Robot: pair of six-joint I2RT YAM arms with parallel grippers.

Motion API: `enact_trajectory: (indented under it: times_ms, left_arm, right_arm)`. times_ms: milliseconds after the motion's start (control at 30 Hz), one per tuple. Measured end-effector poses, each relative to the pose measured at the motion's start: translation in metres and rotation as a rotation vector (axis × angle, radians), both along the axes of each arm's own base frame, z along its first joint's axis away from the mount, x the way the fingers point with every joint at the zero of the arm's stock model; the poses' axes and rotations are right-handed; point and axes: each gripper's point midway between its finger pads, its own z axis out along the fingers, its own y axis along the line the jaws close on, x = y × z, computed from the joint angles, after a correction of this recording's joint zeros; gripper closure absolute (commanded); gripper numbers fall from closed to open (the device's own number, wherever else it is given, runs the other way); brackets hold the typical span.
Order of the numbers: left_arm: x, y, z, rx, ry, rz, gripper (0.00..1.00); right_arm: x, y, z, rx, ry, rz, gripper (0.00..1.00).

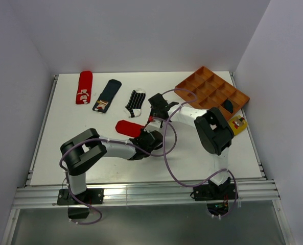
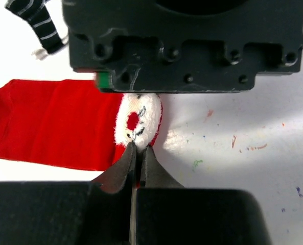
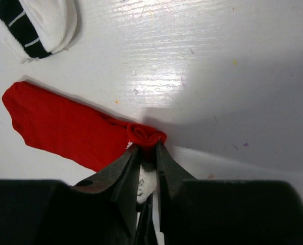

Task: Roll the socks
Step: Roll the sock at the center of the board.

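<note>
A red sock (image 1: 128, 127) lies flat mid-table, its right end rolled into a small coil with a white mark (image 2: 137, 120). My left gripper (image 2: 137, 149) is shut on the white edge of that coil from the near side. Opposite it, my right gripper (image 3: 147, 149) pinches the same rolled end (image 3: 147, 133), fingers narrowly parted with red and white fabric wedged between them. Both grippers meet at the coil (image 1: 152, 127). Three flat socks lie at the back: red with white marks (image 1: 84, 87), navy with a patch (image 1: 107, 95), and black-and-white striped (image 1: 135, 102).
An orange compartment tray (image 1: 212, 89) sits at the back right with a dark rolled sock (image 1: 228, 105) in one cell. A yellow item (image 1: 237, 124) lies beside its near corner. The right arm's elbow (image 1: 212, 132) stands right of the grippers.
</note>
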Motion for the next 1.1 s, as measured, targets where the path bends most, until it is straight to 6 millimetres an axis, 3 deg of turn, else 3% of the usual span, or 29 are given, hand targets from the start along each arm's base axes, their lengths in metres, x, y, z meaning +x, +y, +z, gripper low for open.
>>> enact_trajectory:
  times_ms: [200, 533, 900, 1100]
  left_arm:
    - [0.004, 0.013, 0.007, -0.162, 0.100, 0.009, 0.99]
    - [0.016, 0.036, 0.011, -0.546, 0.329, 0.037, 0.99]
    - [0.018, 0.036, 0.009, -0.971, 0.569, 0.033, 0.99]
    - [0.014, 0.033, 0.008, -1.071, 0.639, 0.031, 0.99]
  right_arm:
    - [-0.004, -0.004, 0.004, 0.032, -0.019, -0.015, 0.61]
    - [0.006, -0.011, 0.048, 0.096, -0.141, -0.065, 0.58]
    - [-0.001, -0.001, 0.043, 0.113, -0.148, -0.044, 0.53]
    - [-0.003, 0.007, 0.033, 0.108, -0.138, -0.027, 0.53]
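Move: The left fingers already pinch the patterned end of the red sock, whose middle lies about 5 cm to their left, 1 cm ahead and 1 cm lower. From the left hand, the striped sock is some 12 cm ahead and 4 cm left, and the dark blue sock about 15 cm ahead and 17 cm left. From the right hand, just opening at the red sock's rolled edge, that sock's middle is roughly 8 cm left and 3 cm back. Keeping the red sock's patterned end pinched, the left hand draws it about 3.5 cm to the left and a little forward, rolling so its left side drops while its fingers swing clockwise some 45 degrees from pointing forward to forward-right. The right fingers go on opening and let go of the rolled edge; that hand lifts nearly 5 cm, then sinks slightly as it eases left over the sock's end. ##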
